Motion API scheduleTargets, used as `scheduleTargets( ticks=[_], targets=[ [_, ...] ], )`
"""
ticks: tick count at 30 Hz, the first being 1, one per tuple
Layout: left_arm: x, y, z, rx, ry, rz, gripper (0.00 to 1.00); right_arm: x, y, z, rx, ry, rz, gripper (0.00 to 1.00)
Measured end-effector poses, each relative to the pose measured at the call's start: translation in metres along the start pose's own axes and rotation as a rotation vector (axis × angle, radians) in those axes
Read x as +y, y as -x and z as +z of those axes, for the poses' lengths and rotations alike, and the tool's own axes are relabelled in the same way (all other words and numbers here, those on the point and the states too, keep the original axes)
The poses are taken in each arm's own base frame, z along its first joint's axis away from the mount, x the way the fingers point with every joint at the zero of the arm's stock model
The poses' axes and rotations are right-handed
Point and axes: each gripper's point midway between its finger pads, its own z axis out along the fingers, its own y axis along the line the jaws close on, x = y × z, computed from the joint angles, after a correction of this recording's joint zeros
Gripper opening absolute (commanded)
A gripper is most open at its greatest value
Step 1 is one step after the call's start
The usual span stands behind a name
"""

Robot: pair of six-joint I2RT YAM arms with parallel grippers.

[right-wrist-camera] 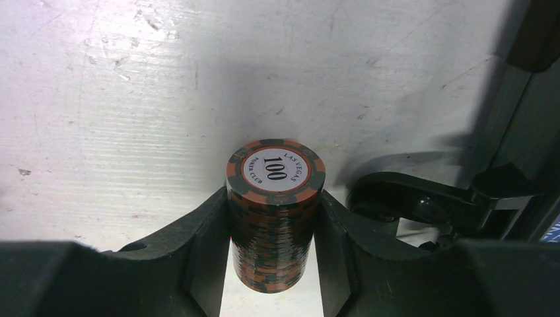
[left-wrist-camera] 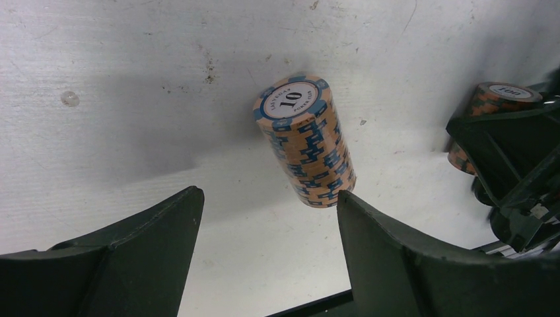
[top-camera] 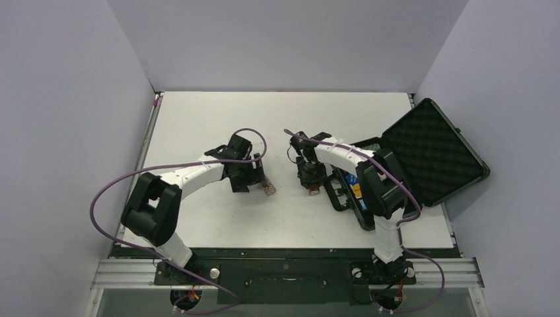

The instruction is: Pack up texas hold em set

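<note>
A stack of orange-and-blue "10" chips (left-wrist-camera: pixel 304 142) stands on the white table; it also shows in the top view (top-camera: pixel 268 189). My left gripper (left-wrist-camera: pixel 267 195) is open just short of it, with the right fingertip (left-wrist-camera: pixel 350 205) at the stack's base. My right gripper (right-wrist-camera: pixel 274 198) is shut on a stack of brown-and-dark "100" chips (right-wrist-camera: pixel 276 218), one finger on each side. I cannot tell whether that stack is off the table. It also shows in the left wrist view (left-wrist-camera: pixel 502 96). The black case (top-camera: pixel 422 152) lies open at the right, its foam-lined lid tilted back.
The case's base (top-camera: pixel 353 191) lies right beside my right gripper (top-camera: pixel 312 181), with yellow and blue pieces inside. Its black handle (right-wrist-camera: pixel 422 198) lies just right of the held stack. The two grippers are close together mid-table. Walls enclose the table on three sides.
</note>
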Motion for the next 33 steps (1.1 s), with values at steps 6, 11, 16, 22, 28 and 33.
scheduleTargets(
  ticks=[6, 11, 16, 22, 28, 33],
  targets=[
    [0.000, 0.000, 0.007, 0.017, 0.000, 0.025, 0.66, 0.009, -0.003, -0.006, -0.005, 0.012, 0.007, 0.13],
    [-0.003, -0.001, 0.012, 0.032, -0.017, 0.042, 0.68, 0.009, 0.002, -0.042, -0.072, 0.048, 0.032, 0.13],
    [-0.006, 0.002, 0.015, 0.033, -0.021, 0.045, 0.71, 0.000, 0.010, -0.108, -0.226, 0.107, 0.081, 0.13],
    [-0.013, 0.010, 0.021, 0.028, -0.026, 0.042, 0.69, -0.029, -0.008, -0.149, -0.308, 0.095, 0.159, 0.09],
    [-0.011, 0.004, 0.031, 0.056, -0.016, 0.039, 0.59, -0.070, -0.042, -0.154, -0.302, 0.036, 0.278, 0.04],
    [-0.018, 0.001, 0.033, 0.074, -0.041, 0.049, 0.43, -0.096, -0.062, -0.161, -0.328, 0.011, 0.379, 0.00]
  ],
)
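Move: The tan-and-blue "10" chip stack lies about 3 cm to the right of the open left hand, some 2 cm ahead and 3 cm below. The red "100" stack, already in the right hand, is some 17 cm to the left hand's right, about level fore and aft. The middle of the open case is about 19 cm right of the right hand and level with it fore and aft; its handle stands 8 cm to the right and 3 cm back. The red "100" stack, still pinched in the right hand, is lifted off the table about 15 cm and then swept some 10 cm right and 7 cm back towards the case's handle side, the hand turning clockwise about 20 degrees with its fingertips tilting forward. Meanwhile the left hand eases right, down and slightly forward around the tan stack, its fingers starting to close. ##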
